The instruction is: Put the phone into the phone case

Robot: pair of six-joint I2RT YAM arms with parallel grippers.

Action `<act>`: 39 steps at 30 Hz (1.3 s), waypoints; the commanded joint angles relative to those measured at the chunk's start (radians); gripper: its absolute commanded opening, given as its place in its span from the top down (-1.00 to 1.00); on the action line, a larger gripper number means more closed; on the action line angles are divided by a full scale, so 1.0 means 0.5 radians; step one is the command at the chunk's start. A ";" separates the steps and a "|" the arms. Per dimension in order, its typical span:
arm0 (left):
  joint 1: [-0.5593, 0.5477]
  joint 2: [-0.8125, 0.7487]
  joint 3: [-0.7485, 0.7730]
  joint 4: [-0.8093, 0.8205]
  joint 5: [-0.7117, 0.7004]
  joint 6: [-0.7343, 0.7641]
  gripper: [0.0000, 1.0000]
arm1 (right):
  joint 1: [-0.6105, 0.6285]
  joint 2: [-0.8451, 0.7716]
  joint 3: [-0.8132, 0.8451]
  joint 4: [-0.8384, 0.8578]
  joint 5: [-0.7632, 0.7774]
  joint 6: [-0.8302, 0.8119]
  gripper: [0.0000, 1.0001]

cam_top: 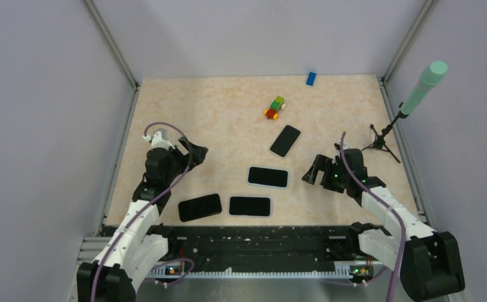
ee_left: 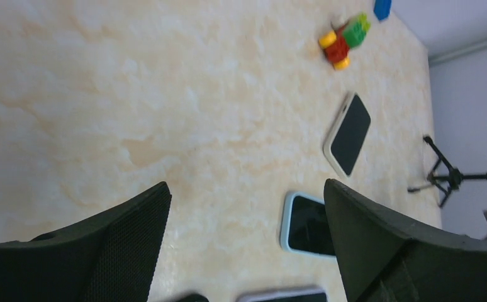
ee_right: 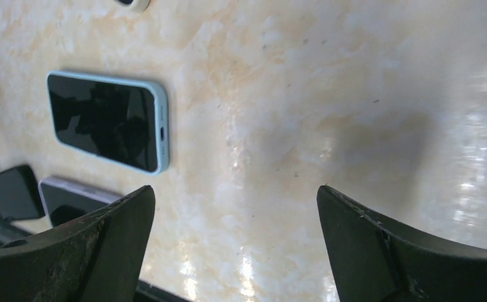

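A phone with a dark screen lies flat inside a light blue phone case (cam_top: 268, 177) at mid-table; it also shows in the left wrist view (ee_left: 304, 224) and the right wrist view (ee_right: 106, 121). My left gripper (cam_top: 194, 154) hovers to its left, open, with nothing held. To the right of the case, my right gripper (cam_top: 316, 170) is also open and empty (ee_right: 235, 198). Neither gripper touches the phone.
A cream-cased phone (cam_top: 285, 140) lies tilted farther back. A lavender-edged phone (cam_top: 250, 206) and a bare black phone (cam_top: 199, 207) lie near the front edge. A toy of coloured bricks (cam_top: 275, 108), a blue brick (cam_top: 311, 78) and a microphone tripod (cam_top: 382, 141) stand at the back and right.
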 commanded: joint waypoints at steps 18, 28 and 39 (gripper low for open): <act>0.011 -0.098 -0.306 0.843 -1.670 0.299 -0.85 | -0.019 -0.989 -0.641 1.246 1.318 -0.827 -0.98; 0.011 0.219 -0.315 1.135 -1.554 1.251 -0.86 | -0.018 -0.643 -0.827 1.802 1.455 -0.959 -0.98; 0.019 0.882 -0.477 2.195 -1.305 1.495 -0.93 | -0.096 0.225 -0.770 2.771 1.504 -1.231 -0.98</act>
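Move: The phone in its light-blue case lies about 24 cm right of the left hand, 9 cm back and 13 cm below. From the right hand it is roughly 17 cm left, 3 cm back and 5 cm below; a white-edged phone lies 11 cm ahead and 11 cm left, and the black tripod's base stands 9 cm ahead and 26 cm right. The lilac-edged phone is 11 cm back and 6 cm left of the light-blue one. The cased phone is left lying as both empty, wide-open hands draw apart from it. The left swings some 15 cm left and a little forward, rising briefly before sinking below its starting height, rolling and turning counter-clockwise to face forward. The right goes about 14 cm right and 6 cm forward towards the tripod, up and then partly down, its fingers tipping up about 40 degrees while turning clockwise. ##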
